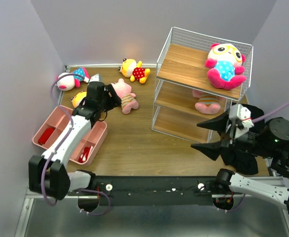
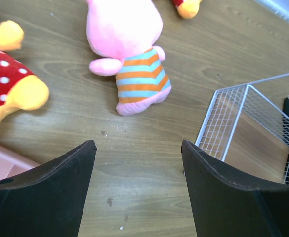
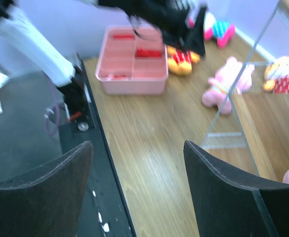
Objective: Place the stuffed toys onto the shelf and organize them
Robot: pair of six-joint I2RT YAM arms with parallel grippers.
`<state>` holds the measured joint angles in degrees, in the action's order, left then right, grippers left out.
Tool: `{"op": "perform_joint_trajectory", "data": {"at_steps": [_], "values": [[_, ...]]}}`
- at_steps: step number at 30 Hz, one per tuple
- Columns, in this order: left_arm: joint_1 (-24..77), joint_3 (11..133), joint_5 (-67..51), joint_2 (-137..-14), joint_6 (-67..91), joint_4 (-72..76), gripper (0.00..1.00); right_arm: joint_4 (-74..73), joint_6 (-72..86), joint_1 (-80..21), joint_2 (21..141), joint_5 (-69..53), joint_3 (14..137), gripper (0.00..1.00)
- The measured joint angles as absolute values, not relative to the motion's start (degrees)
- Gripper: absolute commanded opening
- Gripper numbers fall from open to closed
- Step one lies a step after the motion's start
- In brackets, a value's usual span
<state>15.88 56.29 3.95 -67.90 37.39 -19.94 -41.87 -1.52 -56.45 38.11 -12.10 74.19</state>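
The shelf [image 1: 184, 61] stands at the back right. A white-faced toy [image 1: 225, 65] sits on its top board and a pink pig [image 1: 208, 102] lies on the middle one. On the table lie a pink striped pig [image 1: 126, 96], a yellow toy [image 1: 134, 70], a white-faced toy [image 1: 71, 79] and another yellow toy [image 1: 78, 98] half hidden by my left arm. My left gripper [image 1: 114, 97] is open just short of the striped pig [image 2: 134, 64], nothing between its fingers [image 2: 138, 148]. My right gripper [image 1: 203, 136] is open and empty in front of the shelf [image 3: 277, 128].
A pink divided tray [image 1: 53, 126] with red items sits at the near left beside my left arm. The second yellow toy [image 2: 8, 84] lies left of the left gripper's fingers, and the shelf's wire corner [image 2: 233, 118] is close on their right.
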Motion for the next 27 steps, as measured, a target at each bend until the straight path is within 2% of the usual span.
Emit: {"op": "perform_joint_trajectory", "data": {"at_steps": [13,16,18,19,20,22,23,24,27], "values": [[15.1,60.7,4.1,-91.5,36.5,-12.4,0.79,-39.8,-0.9,-56.4,31.1,-12.3,69.5,0.78],[15.1,62.2,3.7,-94.9,35.8,-11.1,0.73,-39.9,-0.9,-56.4,29.7,-12.3,69.0,0.78],[15.1,63.5,2.7,-97.7,35.4,-9.1,0.65,-39.9,-0.9,-56.4,28.9,-12.3,68.8,0.78],[15.1,63.9,2.2,-98.9,35.4,-8.1,0.56,-39.9,-0.9,-56.4,28.6,-12.3,68.7,0.78],[15.1,64.1,1.9,-99.6,35.4,-7.4,0.36,-39.9,-0.9,-56.4,28.3,-12.2,68.6,0.78],[15.1,64.3,1.3,-101.1,35.4,-6.5,0.21,-39.9,-0.9,-56.4,28.0,-12.2,68.3,0.77],[15.1,64.3,1.1,-101.3,35.6,-6.1,0.04,-39.9,-0.9,-56.4,27.9,-12.2,68.1,0.77],[15.1,64.4,0.8,-101.5,35.5,-5.8,0.00,-40.0,-0.9,-56.4,27.9,-12.1,67.9,0.77],[15.1,64.4,0.8,-101.1,35.2,-5.8,0.00,-40.0,-0.3,-56.4,27.9,-11.5,67.6,0.75]]}}
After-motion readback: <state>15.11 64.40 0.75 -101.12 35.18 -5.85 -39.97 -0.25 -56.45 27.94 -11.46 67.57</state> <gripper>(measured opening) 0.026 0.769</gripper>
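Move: The pink striped toy lies about 13 cm ahead of the left hand, 2 cm to its right and some 13 cm below. At much the same depth, the yellow red-dress toy is about 10 cm ahead and 15 cm left, the pink box 3 cm back and 20 cm left, and the far yellow toy 26 cm ahead and 6 cm right. From the right hand the pink toy is roughly 39 cm ahead, 27 cm left and 32 cm lower. The left fingers come onto the striped shirt near the pink toy's lower end and pinch shut there, almost fully closed. To reach it the hand sinks about 13 cm while going some 9 cm forward and a little right, tipping down some 10 degrees, open until the descent has nearly ended. The right hand, open and empty, eases about 3 cm right and slightly back. ##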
